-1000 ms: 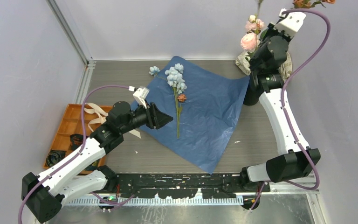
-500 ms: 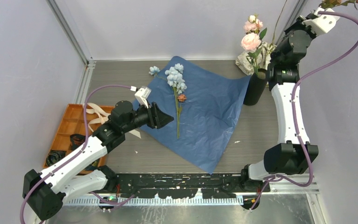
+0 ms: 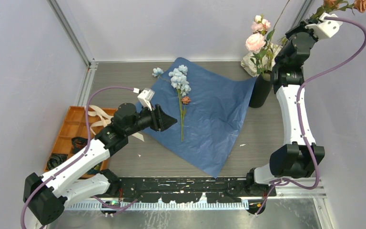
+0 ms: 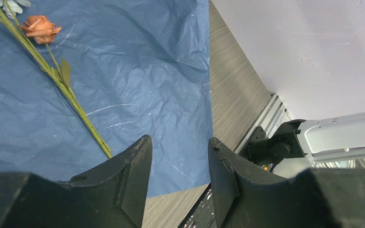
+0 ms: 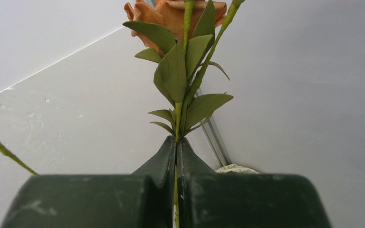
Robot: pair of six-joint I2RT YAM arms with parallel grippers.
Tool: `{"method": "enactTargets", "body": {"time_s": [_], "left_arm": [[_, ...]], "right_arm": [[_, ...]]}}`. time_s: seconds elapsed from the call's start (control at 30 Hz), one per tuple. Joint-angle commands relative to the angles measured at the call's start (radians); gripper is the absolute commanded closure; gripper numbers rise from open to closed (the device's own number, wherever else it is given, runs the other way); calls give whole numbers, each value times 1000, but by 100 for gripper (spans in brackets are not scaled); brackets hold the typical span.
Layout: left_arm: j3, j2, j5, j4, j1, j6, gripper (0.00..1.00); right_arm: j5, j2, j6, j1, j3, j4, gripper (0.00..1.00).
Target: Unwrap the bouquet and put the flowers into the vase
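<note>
The bouquet's blue paper [image 3: 209, 119] lies spread flat on the table. A pale blue flower spray [image 3: 179, 78] with a small rust bud [image 3: 186, 100] rests on it, and the bud [image 4: 40, 28] and green stem [image 4: 71, 99] also show in the left wrist view. The black vase [image 3: 260, 90] stands at the paper's right corner, with pink flowers [image 3: 256, 42] in it. My right gripper [image 3: 312, 21] is high beside the vase, shut on the stem of a rust-orange flower [image 5: 171, 12]. My left gripper [image 4: 179, 142] hovers open over the paper's left edge.
An orange tray [image 3: 69, 129] at the left holds cream ribbon [image 3: 97, 117] and black bits [image 3: 57, 160]. A beige cloth [image 3: 248, 64] lies behind the vase. Grey walls close in the back and both sides. The right arm's base [image 4: 285, 142] sits at the near edge.
My right arm has swung right and away from above the vase, carrying the rust-orange flower and uncovering the vase. The left arm has not moved.
</note>
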Motion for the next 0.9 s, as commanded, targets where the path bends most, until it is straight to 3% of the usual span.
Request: {"method": "enactTargets", "body": {"time_s": [0.0, 0.87], "left_arm": [[-6, -20, -22, 28, -3, 23, 52], [-26, -29, -24, 25, -3, 21, 53]], "right_arm": [[-29, -66, 58, -5, 11, -2, 99], [9, -25, 70, -5, -238, -6, 99]]}}
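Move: The right hand still pinches the orange roses by their stems, high over the table. From it the vase stands about 10 cm to the left and 1 cm ahead, its middle some 40 cm below. The large pink rose in the vase is roughly 19 cm left, 2 cm ahead and 13 cm lower; the patterned cloth lies about 18 cm ahead, 2 cm right and 47 cm down. From the left hand the vase is some 23 cm ahead, 38 cm right and 14 cm down. Down, nearly straight, goes the right hand after a brief hover with a slight drift back: about 10 cm lower towards the vase, which stays off to its left, quickest in the later part. The wrist tips its fingers down by some 10 degrees while they stay shut on the rose stems, blooms up; the stems' lower ends can't be seen. ##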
